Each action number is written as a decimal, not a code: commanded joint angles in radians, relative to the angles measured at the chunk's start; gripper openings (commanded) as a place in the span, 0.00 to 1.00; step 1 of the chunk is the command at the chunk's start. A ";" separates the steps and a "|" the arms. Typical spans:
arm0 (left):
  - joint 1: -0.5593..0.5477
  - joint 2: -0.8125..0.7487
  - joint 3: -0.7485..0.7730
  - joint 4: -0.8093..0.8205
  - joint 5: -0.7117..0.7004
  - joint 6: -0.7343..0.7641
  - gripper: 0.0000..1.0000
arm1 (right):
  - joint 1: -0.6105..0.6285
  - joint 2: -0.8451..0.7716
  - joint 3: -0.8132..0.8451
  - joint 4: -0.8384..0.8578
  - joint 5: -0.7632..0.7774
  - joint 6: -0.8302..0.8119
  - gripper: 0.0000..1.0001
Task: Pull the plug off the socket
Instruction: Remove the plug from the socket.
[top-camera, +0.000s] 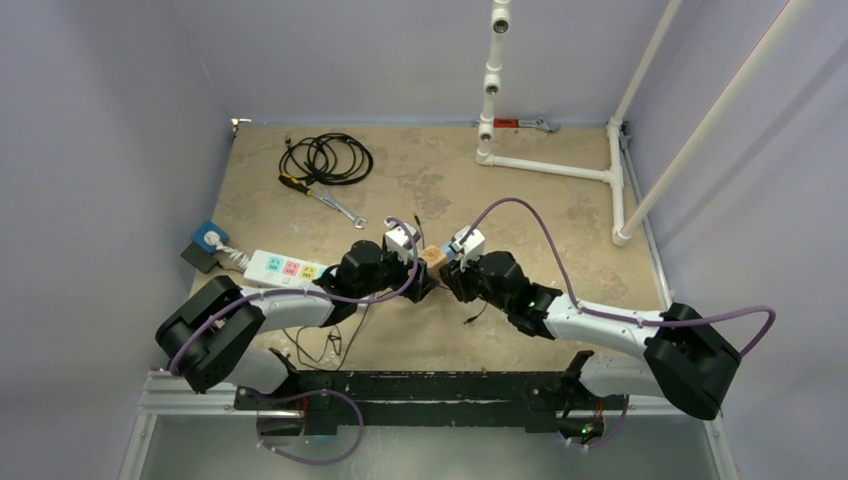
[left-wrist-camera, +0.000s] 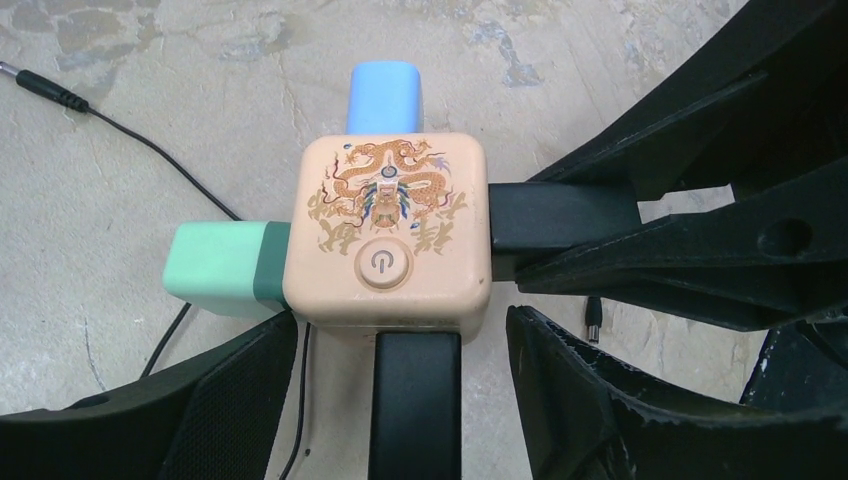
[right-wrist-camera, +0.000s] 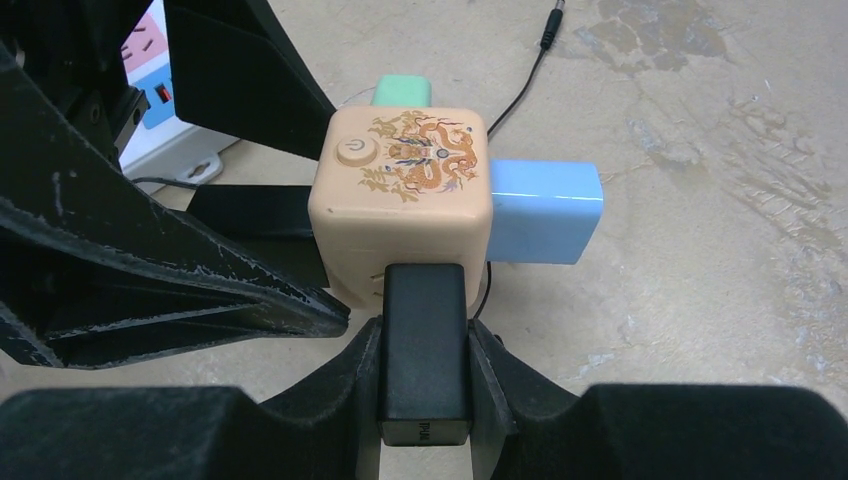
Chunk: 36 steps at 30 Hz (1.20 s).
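The socket is a beige cube (left-wrist-camera: 385, 235) (right-wrist-camera: 400, 195) (top-camera: 432, 257) with a dragon print and a power button on top. It hangs in the air between both grippers. A blue plug (left-wrist-camera: 385, 95) and a green plug (left-wrist-camera: 215, 268) sit in two of its sides, and black plugs sit in the other two. My right gripper (right-wrist-camera: 424, 375) is shut on one black plug (right-wrist-camera: 424, 345). My left gripper (left-wrist-camera: 405, 400) is open, its fingers (left-wrist-camera: 600, 400) standing apart on both sides of the other black plug (left-wrist-camera: 415, 400).
A white power strip (top-camera: 285, 268) lies left of the arms, with a blue plug (top-camera: 210, 238) beside it. A coiled black cable (top-camera: 325, 158), a screwdriver and a wrench (top-camera: 335, 203) lie farther back. A white pipe frame (top-camera: 560, 165) stands at the back right. A thin black lead (left-wrist-camera: 45, 88) trails near the cube.
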 joint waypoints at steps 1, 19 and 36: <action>0.000 0.007 0.040 0.069 -0.002 -0.030 0.74 | 0.040 0.003 0.035 0.104 -0.020 -0.016 0.00; 0.052 0.048 0.036 0.132 0.141 -0.064 0.08 | 0.060 0.006 0.042 0.104 0.000 -0.015 0.00; 0.052 0.014 0.042 0.016 -0.032 0.047 0.00 | 0.059 0.009 0.036 0.095 0.054 0.030 0.00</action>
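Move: The socket, a beige cube, sits just beyond the left fingertips, about 2 cm ahead and 2 cm right, level with them. The green plug is some 5 cm ahead and 1 cm left, the blue plug 5 cm ahead and 5 cm right. The right hand already holds the black plug, with the socket about 3 cm ahead and 3 cm left of that hand. The left fingers close onto the socket's sides, sinking about 1 cm; the right, sinking likewise, keeps its plug pinched. ##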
